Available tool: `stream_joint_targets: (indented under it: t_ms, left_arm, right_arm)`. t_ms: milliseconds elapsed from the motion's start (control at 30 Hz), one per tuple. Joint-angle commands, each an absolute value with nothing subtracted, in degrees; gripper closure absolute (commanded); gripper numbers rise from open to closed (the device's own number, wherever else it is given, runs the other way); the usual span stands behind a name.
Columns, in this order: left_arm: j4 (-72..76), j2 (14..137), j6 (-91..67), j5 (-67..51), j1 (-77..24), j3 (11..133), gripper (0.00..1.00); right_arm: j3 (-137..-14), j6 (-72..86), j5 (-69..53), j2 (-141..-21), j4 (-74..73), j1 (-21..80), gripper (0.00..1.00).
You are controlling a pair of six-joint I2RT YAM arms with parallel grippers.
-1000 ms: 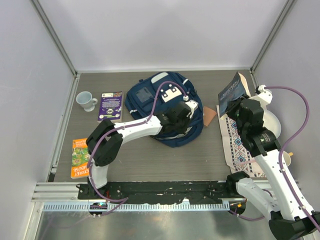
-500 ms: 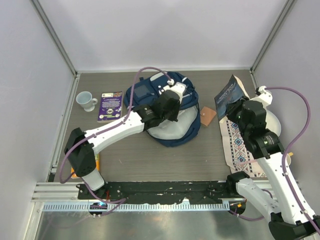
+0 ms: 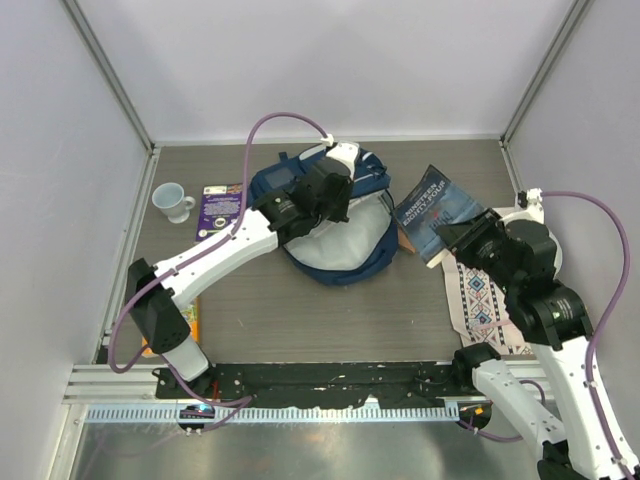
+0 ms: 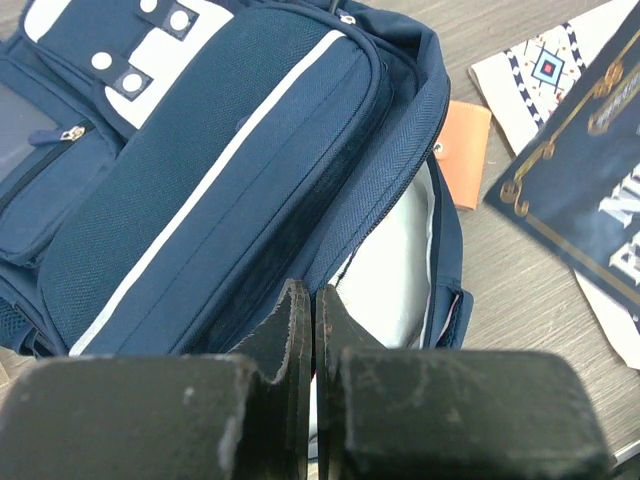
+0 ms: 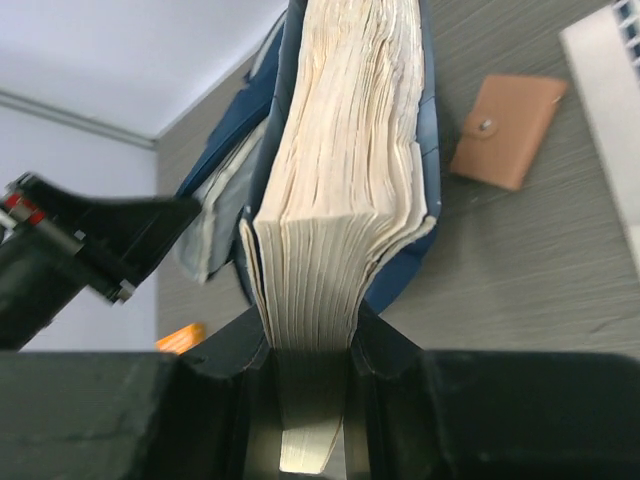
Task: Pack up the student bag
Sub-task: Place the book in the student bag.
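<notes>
The student bag (image 3: 290, 190), navy with white stripes, lies at mid-table, its main compartment gaping to show pale lining (image 3: 342, 252). My left gripper (image 3: 328, 198) is shut on the upper edge of that opening and holds the front panel (image 4: 200, 170) raised and pulled back; in the left wrist view the fingertips (image 4: 312, 292) are pressed together at the fabric edge. My right gripper (image 3: 462, 238) is shut on a thick dark blue book (image 3: 432, 208), which hangs just right of the bag. In the right wrist view the book's cream pages (image 5: 340, 150) are pinched between the fingers (image 5: 308, 320).
A tan wallet (image 4: 465, 150) lies on the table between the bag and the book. A patterned cloth (image 3: 480, 295) lies at the right. A white mug (image 3: 172, 200) and a purple book (image 3: 221, 208) sit at the left, and an orange book (image 3: 196, 318) peeks out beside the left arm.
My left gripper drew the bag's front panel up and toward the back, so the compartment opened onto its pale lining. My right arm swung the blue book leftward toward the bag.
</notes>
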State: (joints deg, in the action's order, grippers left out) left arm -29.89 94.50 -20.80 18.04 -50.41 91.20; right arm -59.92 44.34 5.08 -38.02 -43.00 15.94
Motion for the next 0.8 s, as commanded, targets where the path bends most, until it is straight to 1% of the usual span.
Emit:
stream_joint_targets:
  t_ms: [0, 67, 300, 367, 500, 533, 700, 767]
  left_arm:
    - [-27.42, 92.99, -21.62, 20.48, -49.92, 96.93, 1.0]
    - [-27.86, 92.81, -21.88, 20.57, -49.92, 97.91, 1.0]
    - [-27.51, 92.81, -24.17, 19.42, -50.01, 99.75, 1.0]
    - [-27.16, 92.73, -24.87, 19.16, -50.01, 99.49, 1.0]
    - [-26.63, 92.37, -25.14, 18.19, -50.01, 98.7, 1.0]
    - [-26.54, 92.29, -25.14, 18.02, -50.01, 98.35, 1.0]
    - [-25.4, 91.5, -25.84, 16.09, -50.01, 96.95, 1.0]
    - [-24.53, 91.32, -25.84, 15.65, -50.1, 96.68, 1.0]
  right_arm:
    - [-60.49, 54.12, -5.17, -34.63, -38.58, 15.73, 0.99]
    - [-58.37, 58.6, -10.09, -33.84, -35.96, 15.73, 0.99]
    - [-48.71, 65.47, -16.96, -35.5, -24.01, 15.73, 0.99]
    - [-46.68, 67.05, -17.84, -36.64, -18.39, 15.73, 0.99]
    - [-39.31, 74.33, -21.08, -40.16, -2.41, 15.73, 0.99]
    - [-38.33, 75.66, -21.18, -41.65, 3.28, 15.73, 0.99]
    - [-35.95, 76.9, -20.13, -46.13, 8.87, 15.73, 0.99]
    - [-34.9, 77.78, -19.34, -48.24, 13.6, 15.73, 0.99]
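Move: The open mouth of the student bag lies about 16 cm left of the right hand, 10 cm ahead and some 22 cm below; this hand still holds the book. The brown wallet lies beyond the right hand, 12 cm ahead and 3 cm left, and the white plate 10 cm ahead and 23 cm right, both about 29 cm down. The left hand still pinches the raised rim, with the mouth's middle some 17 cm beneath, about 2 cm back and level sideways. The book, still gripped by the right hand, is carried left about 9 cm, dipping back briefly at first, then swung down some 9 cm and forward into the bag's mouth under the raised rim. On the way the right wrist rolls its left side up about 30 degrees and tips down a little. The left hand keeps its pinch and lifts the rim roughly 3 cm more, then holds it there. ##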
